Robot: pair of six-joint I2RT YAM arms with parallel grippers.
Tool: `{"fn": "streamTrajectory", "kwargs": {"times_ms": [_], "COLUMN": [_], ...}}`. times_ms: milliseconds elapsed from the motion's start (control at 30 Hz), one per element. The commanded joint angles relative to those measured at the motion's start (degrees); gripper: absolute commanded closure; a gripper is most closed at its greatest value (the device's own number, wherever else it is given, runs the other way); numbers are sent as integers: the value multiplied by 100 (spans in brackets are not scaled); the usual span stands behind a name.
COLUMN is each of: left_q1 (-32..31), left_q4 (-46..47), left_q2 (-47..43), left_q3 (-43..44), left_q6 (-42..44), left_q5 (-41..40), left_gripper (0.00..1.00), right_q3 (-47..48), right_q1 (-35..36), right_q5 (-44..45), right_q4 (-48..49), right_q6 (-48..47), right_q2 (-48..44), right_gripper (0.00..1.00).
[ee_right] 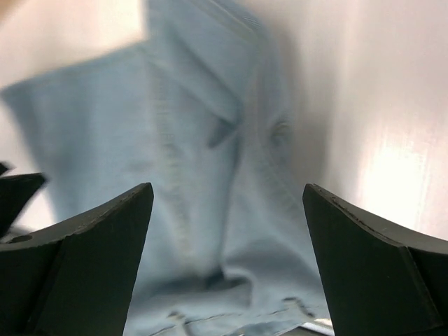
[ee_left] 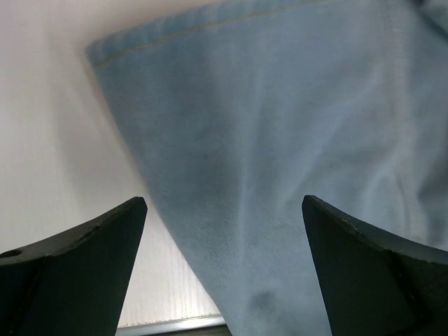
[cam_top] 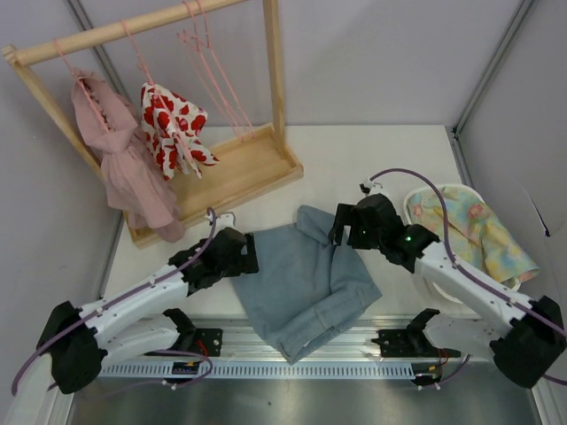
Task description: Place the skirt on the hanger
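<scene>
The light blue denim skirt (cam_top: pixel 306 279) lies crumpled on the white table between both arms, its lower edge reaching the table's metal front rail. My left gripper (cam_top: pixel 250 257) stands open at the skirt's left edge, and in the left wrist view denim (ee_left: pixel 280 140) fills the space between the spread fingers (ee_left: pixel 84 266). My right gripper (cam_top: pixel 341 232) is open over the skirt's upper right corner, with the folded cloth (ee_right: pixel 210 175) below its fingers (ee_right: pixel 371 266). Neither gripper holds anything. Empty pink wire hangers (cam_top: pixel 217 80) hang on the rack's bar at the back.
The wooden rack (cam_top: pixel 239 173) stands at the back left with a pink ruffled dress (cam_top: pixel 124 159) and a white garment with red hearts (cam_top: pixel 173 124) hanging on it. A white basket (cam_top: pixel 423 197) holding a pastel cloth (cam_top: pixel 474 232) sits at the right.
</scene>
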Motion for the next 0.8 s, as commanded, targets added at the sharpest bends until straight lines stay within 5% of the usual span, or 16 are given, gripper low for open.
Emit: {"fn": "streamTrajectory", "kwargs": {"times_ms": [0, 133, 233, 333, 367, 467, 600, 767], "left_q1": [26, 44, 79, 272, 325, 430, 675, 1072], "left_q4": [34, 461, 911, 1386, 1457, 1807, 2274, 2854], "left_q2": [412, 537, 660, 993, 1108, 1416, 1758, 2198], "left_q3": [-36, -343, -555, -669, -652, -538, -328, 270], "left_q6": [-702, -845, -827, -749, -722, -494, -125, 709], "left_q5": [-853, -1050, -963, -813, -804, -848, -892, -927], "left_gripper": [1, 5, 22, 39, 46, 76, 100, 100], "right_q3": [-155, -138, -24, 196, 275, 434, 206, -67], "right_q1": [-388, -406, -406, -485, -537, -879, -1222, -1627], "right_q5": [-285, -611, -620, -506, -480, -383, -585, -419], "right_q4": [567, 1261, 1605, 1667, 1510, 1254, 1403, 1420], "right_q6": [-422, -825, -940, -1072, -1090, -968, -722, -528], "right_q2": [536, 1458, 1934, 2549, 2777, 2798, 2237, 1603], "right_gripper": [6, 9, 18, 42, 62, 95, 100, 100]}}
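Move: Some 3 cm ahead, 2 cm left and 7 cm below the left hand lies the skirt's left edge; its far left corner is about 9 cm ahead and 4 cm left of that hand, the rack's wooden base about 24 cm ahead and 9 cm left. For the right hand, the skirt's right edge is roughly 5 cm ahead, 1 cm left and 12 cm down; the folded flap lies about 10 cm ahead and 5 cm left, the basket about 6 cm ahead and 28 cm right. Sinking onto opposite edges of the spread skirt, both hands shut from wide open and pinch the denim: the right drops about 12 cm while reaching 5 cm forward, the left goes down about 6 cm, easing forward and left with a small counter-clockwise turn. Then, cloth held, the left draws forward, barely rising, while the right lifts about 4 cm, going right and forward. ##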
